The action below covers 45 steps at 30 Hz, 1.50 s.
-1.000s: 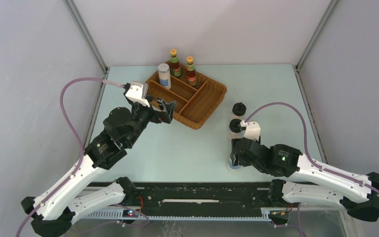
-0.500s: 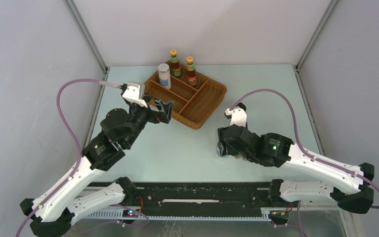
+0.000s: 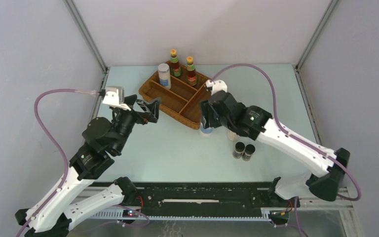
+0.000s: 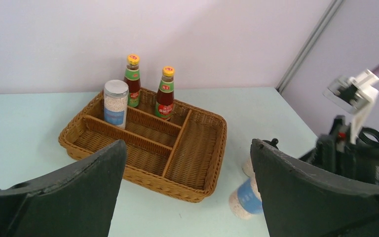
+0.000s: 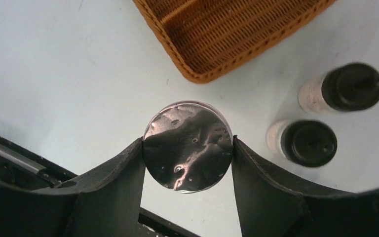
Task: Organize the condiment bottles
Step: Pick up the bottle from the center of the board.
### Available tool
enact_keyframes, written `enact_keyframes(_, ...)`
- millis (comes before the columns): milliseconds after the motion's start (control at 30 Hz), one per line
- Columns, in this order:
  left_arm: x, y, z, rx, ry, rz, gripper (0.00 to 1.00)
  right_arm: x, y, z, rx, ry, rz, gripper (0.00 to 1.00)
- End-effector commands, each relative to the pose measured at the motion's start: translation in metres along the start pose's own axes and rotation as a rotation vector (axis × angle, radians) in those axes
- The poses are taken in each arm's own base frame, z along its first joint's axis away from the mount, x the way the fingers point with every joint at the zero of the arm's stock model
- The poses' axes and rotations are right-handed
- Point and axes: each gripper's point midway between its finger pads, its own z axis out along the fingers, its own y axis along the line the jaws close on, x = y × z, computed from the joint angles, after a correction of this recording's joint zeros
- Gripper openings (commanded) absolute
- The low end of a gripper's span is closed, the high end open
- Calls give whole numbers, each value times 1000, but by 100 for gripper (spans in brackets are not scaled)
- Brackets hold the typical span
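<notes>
My right gripper (image 5: 187, 144) is shut on a silver-lidded, blue-labelled jar (image 5: 187, 148), held just off the near corner of the wicker tray (image 3: 212, 101). The same jar (image 4: 246, 200) shows tilted above the table in the left wrist view. A second such jar (image 3: 164, 75) and two red-brown sauce bottles (image 3: 175, 63) (image 3: 191, 71) stand in the tray's back compartments. Two black-capped shakers (image 5: 350, 88) (image 5: 307, 143) stand on the table beside the held jar. Two tiny dark vials (image 3: 238, 149) (image 3: 249, 152) stand nearer the front. My left gripper (image 3: 149, 109) hangs open and empty left of the tray.
The tray's front and right compartments (image 4: 192, 148) hold nothing. The right arm (image 3: 276, 133) stretches over the right half of the table and covers the shakers from above. A black rail (image 3: 202, 195) runs along the near edge.
The right arm has carried the jar from the front right of the table towards the tray's near corner, uncovering the two vials. The left gripper has drawn back a little to the left.
</notes>
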Motion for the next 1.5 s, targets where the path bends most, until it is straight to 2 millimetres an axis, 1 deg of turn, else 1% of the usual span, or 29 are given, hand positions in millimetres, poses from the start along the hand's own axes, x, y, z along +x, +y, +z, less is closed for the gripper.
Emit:
enact_keyframes(0,1,13,-3,-54,-26,30,100,-74,18,8,-88,-152,-19,0)
enact_keyframes(133,1,18,-6,-71,-24,49,100,-106,18,34,-102,-164,-29,0)
enact_keyframes(167,2,19,-6,-76,-22,56,100,-111,16,46,-98,-156,-32,0)
enact_keyframes(233,3,22,-5,-88,-17,68,100,-125,16,57,-114,-160,-35,0)
enact_keyframes(333,3,25,-5,-99,-15,78,100,-141,13,79,-118,-157,-41,0)
enact_keyframes(433,2,28,-6,-108,-19,84,100,-156,10,95,-120,-160,-47,0)
enact_keyframes(500,1,30,-6,-115,-21,86,100,-169,10,102,-130,-173,-48,0)
enact_keyframes(567,2,31,-6,-122,-19,89,100,-176,8,112,-129,-173,-51,0)
enact_keyframes(700,3,34,-6,-132,-20,80,100,-182,5,129,-132,-170,-59,0)
enact_keyframes(867,3,41,-12,-147,-51,46,100,-187,5,146,-140,-178,-68,0)
enact_keyframes(967,5,42,-15,-144,-57,38,100,-191,7,150,-140,-189,-85,0)
enact_keyframes(1067,7,42,-14,-145,-53,43,100,-194,4,157,-136,-204,-88,0)
enact_keyframes(1300,5,44,-16,-154,-58,41,100,-190,-2,183,-142,-195,-77,0)
enact_keyframes(1467,5,44,-14,-155,-54,49,100,-192,-6,196,-135,-204,-72,0)
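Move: The right hand already holds the silver-lidded bottle aloft by its lid; its likely place, the free right end of the tray's middle slot, lies about 30 cm ahead, 8 cm left and 20 cm below. From this hand, the first white bottle stands some 37 cm ahead and 20 cm left, the nearer sauce bottle about 40 cm ahead and 7 cm left. From the left hand, that slot end is roughly 31 cm ahead, 11 cm right and well below. Still pinching the silver-lidded bottle by its lid, the right hand carries it quickly forward some 23 cm and about 9 cm left, in over the tray towards the middle slot. It rises slightly, then slows and sinks about 4 cm near the end, turning slightly counter-clockwise. The open, empty left hand drifts 4 cm left, away from the tray. ##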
